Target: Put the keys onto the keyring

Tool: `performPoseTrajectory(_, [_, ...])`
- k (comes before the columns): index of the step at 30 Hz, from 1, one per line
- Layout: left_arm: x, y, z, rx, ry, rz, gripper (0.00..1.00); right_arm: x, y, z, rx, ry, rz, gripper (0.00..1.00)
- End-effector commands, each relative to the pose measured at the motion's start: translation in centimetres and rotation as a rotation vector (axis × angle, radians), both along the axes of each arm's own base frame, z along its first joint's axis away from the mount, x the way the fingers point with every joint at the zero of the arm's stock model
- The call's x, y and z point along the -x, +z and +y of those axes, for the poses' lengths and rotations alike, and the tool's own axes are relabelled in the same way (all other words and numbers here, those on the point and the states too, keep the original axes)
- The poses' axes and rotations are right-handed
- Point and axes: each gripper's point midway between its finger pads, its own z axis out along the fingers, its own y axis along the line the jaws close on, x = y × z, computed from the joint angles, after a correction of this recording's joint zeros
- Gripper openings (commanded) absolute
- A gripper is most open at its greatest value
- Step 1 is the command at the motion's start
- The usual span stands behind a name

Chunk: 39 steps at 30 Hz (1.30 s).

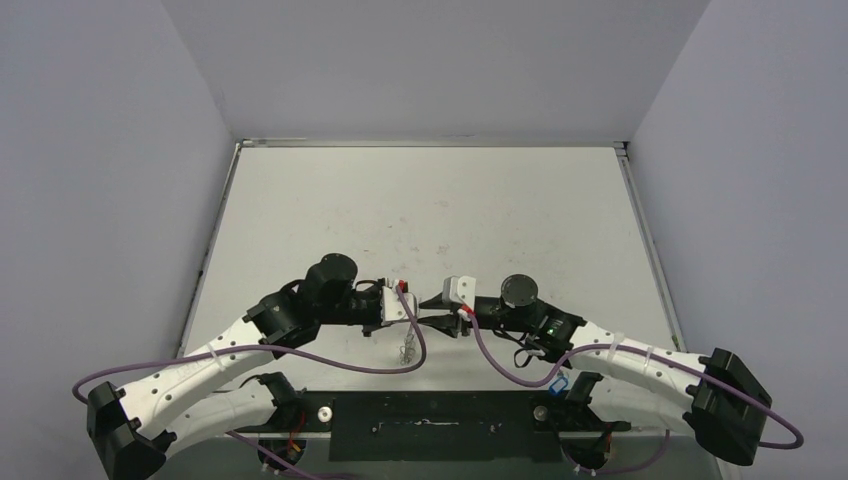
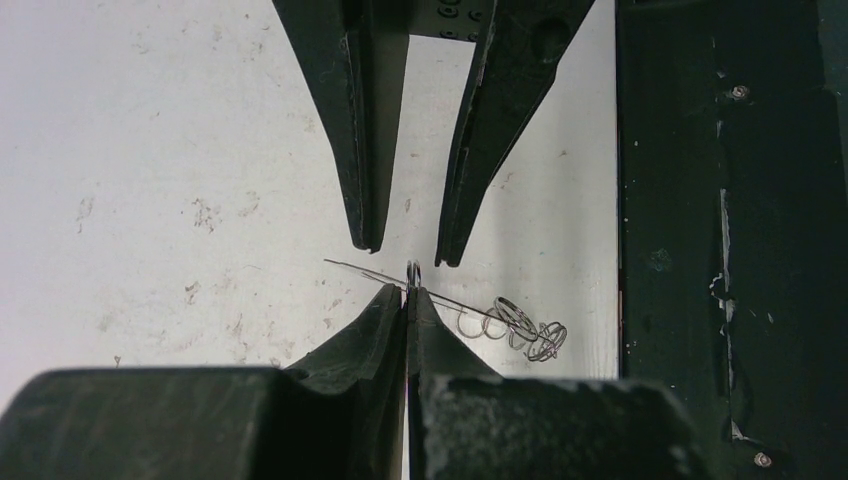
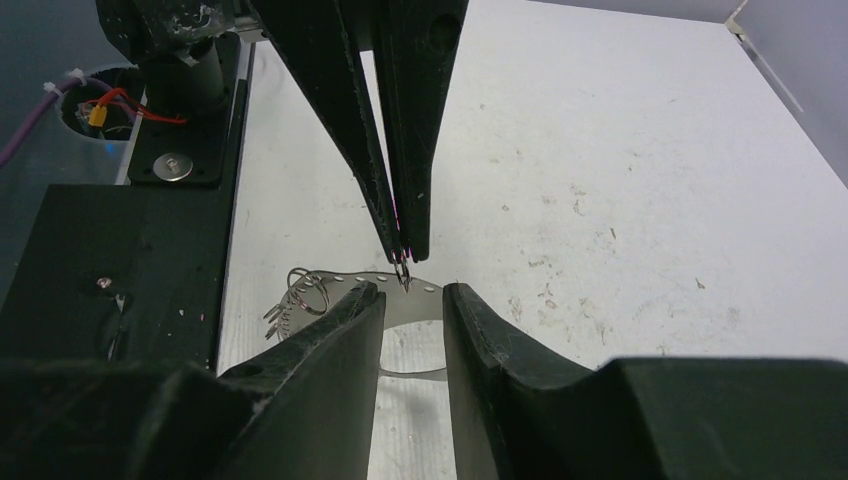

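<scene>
My left gripper (image 2: 408, 290) is shut on the keyring (image 3: 345, 279), pinching its rim at the fingertips. The keyring is a pale-grey ring with small spots along its rim. In the left wrist view it shows edge-on as a thin line (image 2: 470, 308). A bunch of small wire loops (image 2: 525, 328) hangs from its end. My right gripper (image 3: 410, 290) is open, tip to tip with the left gripper (image 3: 405, 250), its fingers astride the small wire loop at the left gripper's tips without touching it. From above, both grippers (image 1: 432, 303) meet over the table's near middle. The keys are out of view.
The black base plate (image 1: 430, 425) runs along the table's near edge, just beside the hanging loops (image 1: 405, 350). Purple cables (image 1: 350, 365) sag from both wrists. A small blue mark (image 1: 558, 383) shows by the right arm's base. Grey walls close in the white table (image 1: 430, 200).
</scene>
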Motion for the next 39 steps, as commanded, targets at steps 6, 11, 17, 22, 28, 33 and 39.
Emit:
performPoseTrajectory(6, [0.1,2.5,-0.9,0.074,-0.035,-0.044,0.0,0.1,3.3,2.0,-0.099,0.058,-0.039,0.25])
performPoseTrajectory(11, [0.1,2.3,-1.0,0.072,-0.042,-0.037,0.0,0.0,3.7,2.2,-0.11,0.057,-0.04,0.08])
performPoseTrajectory(17, [0.2,2.2,-0.8,0.071,-0.036,-0.04,0.0,-0.4,3.8,2.0,-0.128,0.021,-0.031,0.0])
performPoseTrajectory(22, [-0.3,1.9,0.0,0.09,0.018,-0.073,0.06,-0.1,3.9,1.9,-0.162,0.019,-0.015,0.0])
performPoseTrajectory(28, [-0.6,1.6,1.3,0.208,0.114,-0.124,0.3,0.1,3.8,1.7,-0.192,0.017,-0.004,0.0])
performPoseTrajectory(33, [-0.4,1.5,1.9,0.337,0.161,-0.153,0.32,0.3,3.9,1.6,-0.2,0.024,0.002,0.0])
performPoseTrajectory(39, [-0.2,3.1,1.5,0.505,0.161,-0.178,0.3,0.7,3.8,1.8,-0.204,0.045,0.014,0.0])
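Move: The small ring sits in the tips of my closed left fingers, barely 1 cm to the right of that hand point; from my right hand, whose fingers stand apart, it is about 2 cm to the left, level in height and reach. The grey plate hangs roughly 4 cm below the ring, its middle about 1 cm farther back. A cluster of loose wire rings is on the plate's near end, some 6 cm back and 4 cm below the held ring. I ease my right hand about 1 cm left onto the small ring and pinch it shut while my left hand keeps its hold, still. Then my left fingers open, letting the ring go, and that hand backs off some 2.5 cm left and as much down, its fingers tipping up towards level by about 15 degrees; my right keeps its pinch, rising about 1 cm. ##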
